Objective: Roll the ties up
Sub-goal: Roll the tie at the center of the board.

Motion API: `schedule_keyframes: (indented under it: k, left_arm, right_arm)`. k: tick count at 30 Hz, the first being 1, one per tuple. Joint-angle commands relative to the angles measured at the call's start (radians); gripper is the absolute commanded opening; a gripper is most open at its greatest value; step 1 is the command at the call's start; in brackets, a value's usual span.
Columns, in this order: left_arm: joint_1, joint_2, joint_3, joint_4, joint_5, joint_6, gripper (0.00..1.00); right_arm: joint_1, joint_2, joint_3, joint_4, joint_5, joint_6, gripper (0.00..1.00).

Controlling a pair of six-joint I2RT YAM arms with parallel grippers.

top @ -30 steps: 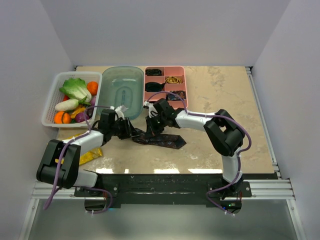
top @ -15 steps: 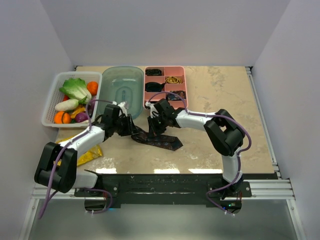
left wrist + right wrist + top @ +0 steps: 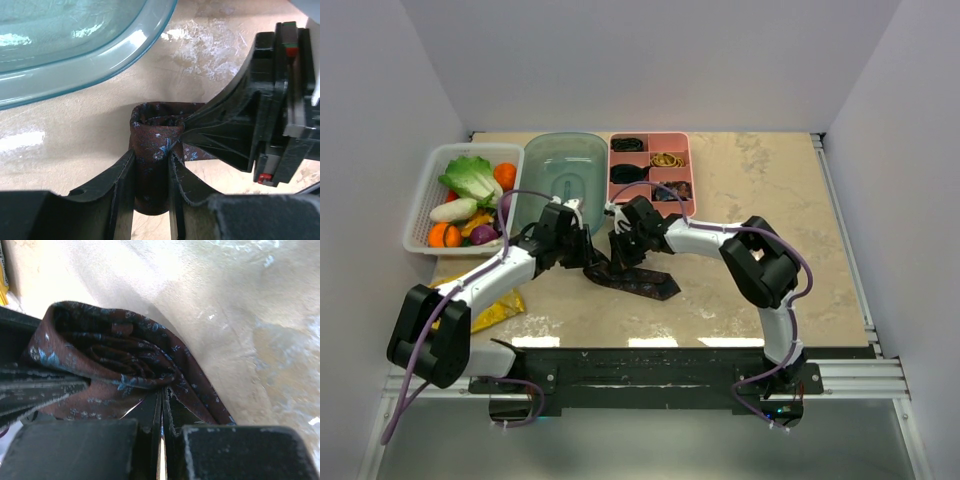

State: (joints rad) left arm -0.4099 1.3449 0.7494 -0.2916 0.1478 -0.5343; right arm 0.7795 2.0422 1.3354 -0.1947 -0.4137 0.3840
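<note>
A brown-maroon tie with blue specks lies mid-table, one end wound into a roll and its pointed tail flat to the right. My left gripper is shut on the roll, one finger on each side. It shows in the top view as the left gripper. My right gripper is shut, its tips pinching a fold of the tie at the open end of the roll. It meets the roll from the right as the right gripper. Rolled black ties sit in the pink tray.
A clear teal tub stands just behind the roll, its rim close to my left fingers. The pink compartment tray is right of it. A white basket of toy vegetables sits at the left. A yellow packet lies under the left arm.
The left gripper has shifted slightly toward the tub with the roll between its fingers. The tie's flat tail has drawn in to the left. The left gripper has turned a little.
</note>
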Motion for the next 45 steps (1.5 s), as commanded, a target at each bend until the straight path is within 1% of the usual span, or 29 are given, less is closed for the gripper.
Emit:
schedule_keyframes:
  k: [1,5,6,8,11,25,31,45]
  left_arm:
    - [-0.029,-0.023,0.065,-0.027,-0.043,0.019,0.03]
    - [-0.05,-0.015,0.103,-0.092,-0.143,0.037,0.01]
    - [-0.056,-0.012,0.108,-0.104,-0.145,0.037,0.01]
    - [-0.061,-0.01,0.123,-0.133,-0.213,0.037,0.0]
    - [-0.066,-0.01,0.134,-0.158,-0.257,0.034,0.0]
    - [-0.075,-0.01,0.18,-0.288,-0.418,0.028,0.0]
    - [-0.079,-0.006,0.194,-0.322,-0.474,0.02,0.0]
    - [-0.115,0.06,0.249,-0.419,-0.606,0.007,0.0]
  right_arm:
    - [0.017,-0.005,0.051,0.031,-0.017,0.015,0.0]
    - [0.015,-0.034,0.036,0.015,0.01,0.007,0.0]
    - [0.014,-0.042,0.033,0.009,0.016,0.007,0.0]
    - [0.009,-0.062,0.025,0.008,0.019,0.006,0.0]
    - [-0.002,-0.082,0.018,0.009,0.019,0.007,0.0]
    - [-0.063,-0.137,-0.012,-0.006,0.027,-0.005,0.0]
    - [-0.069,-0.149,-0.027,-0.005,0.026,-0.005,0.0]
    - [-0.086,-0.16,-0.039,-0.017,0.038,-0.016,0.0]
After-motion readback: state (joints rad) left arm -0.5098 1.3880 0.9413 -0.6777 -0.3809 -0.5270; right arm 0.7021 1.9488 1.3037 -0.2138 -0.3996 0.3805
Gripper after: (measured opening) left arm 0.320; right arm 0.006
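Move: The tie's roll already sits between the left fingers, its middle about 1 cm right of and 1 cm below that hand, with the tail's pointed end roughly 20 cm right and 5 cm back. The teal tray's middle is some 19 cm ahead and 6 cm left of the left hand. From the right hand, shut at the roll's right rim, the roll's middle lies about 7 cm left and 1 cm ahead, the tail's end 11 cm right and 5 cm back. Left hand drags the pinched roll some 7 cm left, tilting upright; shut right hand lifts away forward-right. ##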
